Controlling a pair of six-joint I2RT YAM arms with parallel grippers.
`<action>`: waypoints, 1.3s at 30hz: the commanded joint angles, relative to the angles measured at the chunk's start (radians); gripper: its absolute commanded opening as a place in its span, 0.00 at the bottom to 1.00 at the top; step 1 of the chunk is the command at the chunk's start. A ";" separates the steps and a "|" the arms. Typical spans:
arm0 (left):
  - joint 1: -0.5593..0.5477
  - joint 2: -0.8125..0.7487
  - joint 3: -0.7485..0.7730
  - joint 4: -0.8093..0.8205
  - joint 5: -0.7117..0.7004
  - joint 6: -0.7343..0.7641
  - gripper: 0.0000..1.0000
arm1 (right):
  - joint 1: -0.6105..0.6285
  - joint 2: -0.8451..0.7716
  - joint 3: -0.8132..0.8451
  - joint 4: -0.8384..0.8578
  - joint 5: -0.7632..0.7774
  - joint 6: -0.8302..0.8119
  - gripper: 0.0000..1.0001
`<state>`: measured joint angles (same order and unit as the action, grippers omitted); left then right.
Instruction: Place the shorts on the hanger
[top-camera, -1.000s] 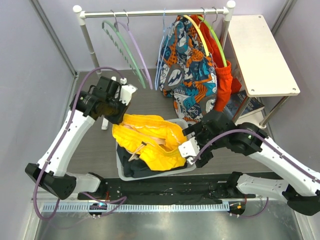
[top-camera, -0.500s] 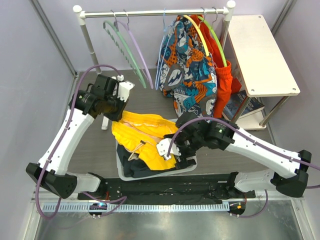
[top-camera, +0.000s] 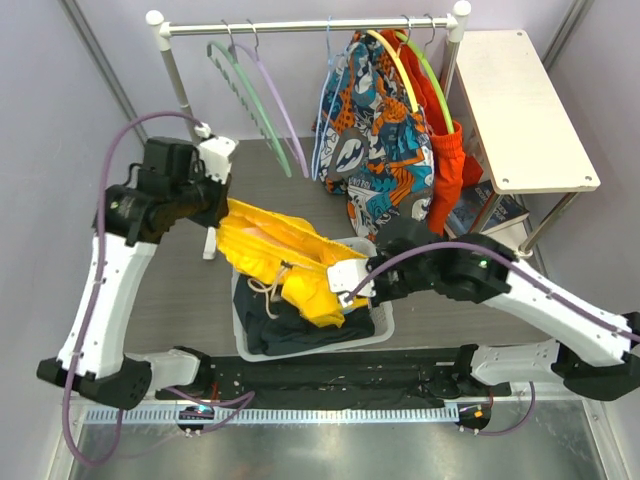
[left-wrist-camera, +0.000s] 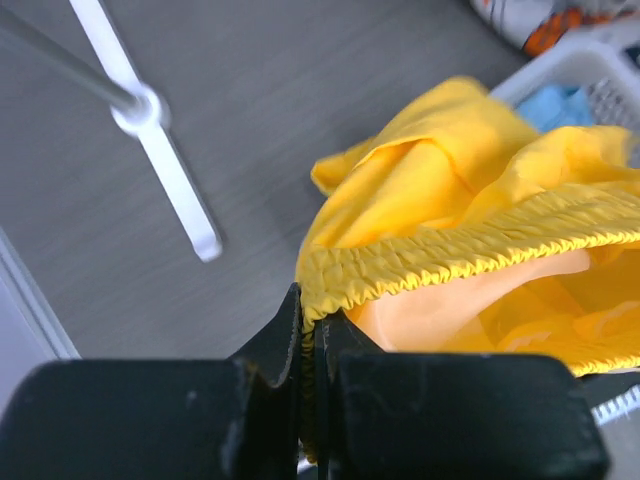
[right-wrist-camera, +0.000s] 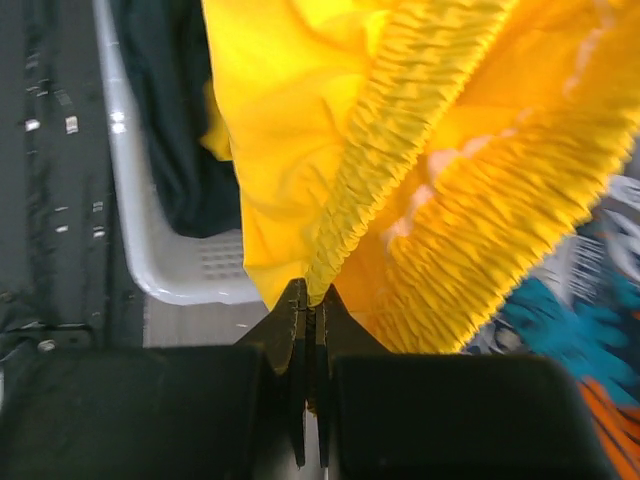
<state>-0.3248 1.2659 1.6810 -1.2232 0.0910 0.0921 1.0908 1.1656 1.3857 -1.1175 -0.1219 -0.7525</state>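
The bright yellow shorts (top-camera: 275, 250) hang stretched between my two grippers above the white laundry basket (top-camera: 386, 322). At their left end, my left gripper (top-camera: 220, 212) is shut on the elastic waistband (left-wrist-camera: 450, 262), as the left wrist view (left-wrist-camera: 310, 308) shows. My right gripper (top-camera: 345, 287) is shut on the waistband's other end (right-wrist-camera: 380, 150), seen close in the right wrist view (right-wrist-camera: 312, 298). The white drawstring (top-camera: 272, 288) dangles under the shorts. The thin light-blue hanger (top-camera: 320, 115) hangs on the rail just left of the patterned shorts, apart from both grippers.
The rail (top-camera: 300, 25) at the back also carries a mint-green hanger (top-camera: 243, 98), a lilac hanger (top-camera: 283, 115), orange-and-teal patterned shorts (top-camera: 378, 135) and a red-orange garment (top-camera: 446, 150). A white side table (top-camera: 520, 110) stands at right. Dark clothing (top-camera: 295, 330) fills the basket.
My right gripper went from open to shut on the waistband. My left arm drew its end of the shorts up and to the left, stretching the fabric out of the basket.
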 joint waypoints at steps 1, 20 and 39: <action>0.013 -0.083 0.225 0.034 -0.005 0.053 0.00 | -0.009 -0.064 0.215 -0.090 0.267 -0.027 0.01; 0.013 -0.125 0.681 0.369 0.144 0.002 0.00 | -0.009 -0.098 0.710 0.265 0.389 -0.567 0.01; 0.013 -0.295 0.138 0.190 0.114 0.025 0.00 | -0.009 -0.273 0.158 0.308 0.367 -0.449 0.01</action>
<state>-0.3248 0.9787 1.9896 -0.9497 0.2836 0.0273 1.0920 0.9375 1.6417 -0.7456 0.1436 -1.3453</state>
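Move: Between the two closed grippers, each already holding one side of the yellow waistband, the shorts' middle lies some 14 cm right of the left hand, 8 back and 8 below; from the right hand it is about 16 cm left, 5 ahead and 3 below. The basket sits roughly 18 cm right of the left hand, 7 back and 28 below. The green hanger is around 22 cm ahead of that hand, 6 right and 8 above. Swinging the shorts up out of the basket, both arms rise fast together, over 30 cm, and then dip some 9 cm. The left hand also draws back about 10 cm, the right edges forward and outward to its right; both wrists tip up from pointing down towards level. The fingers stay shut on the two sides of the waistband. ##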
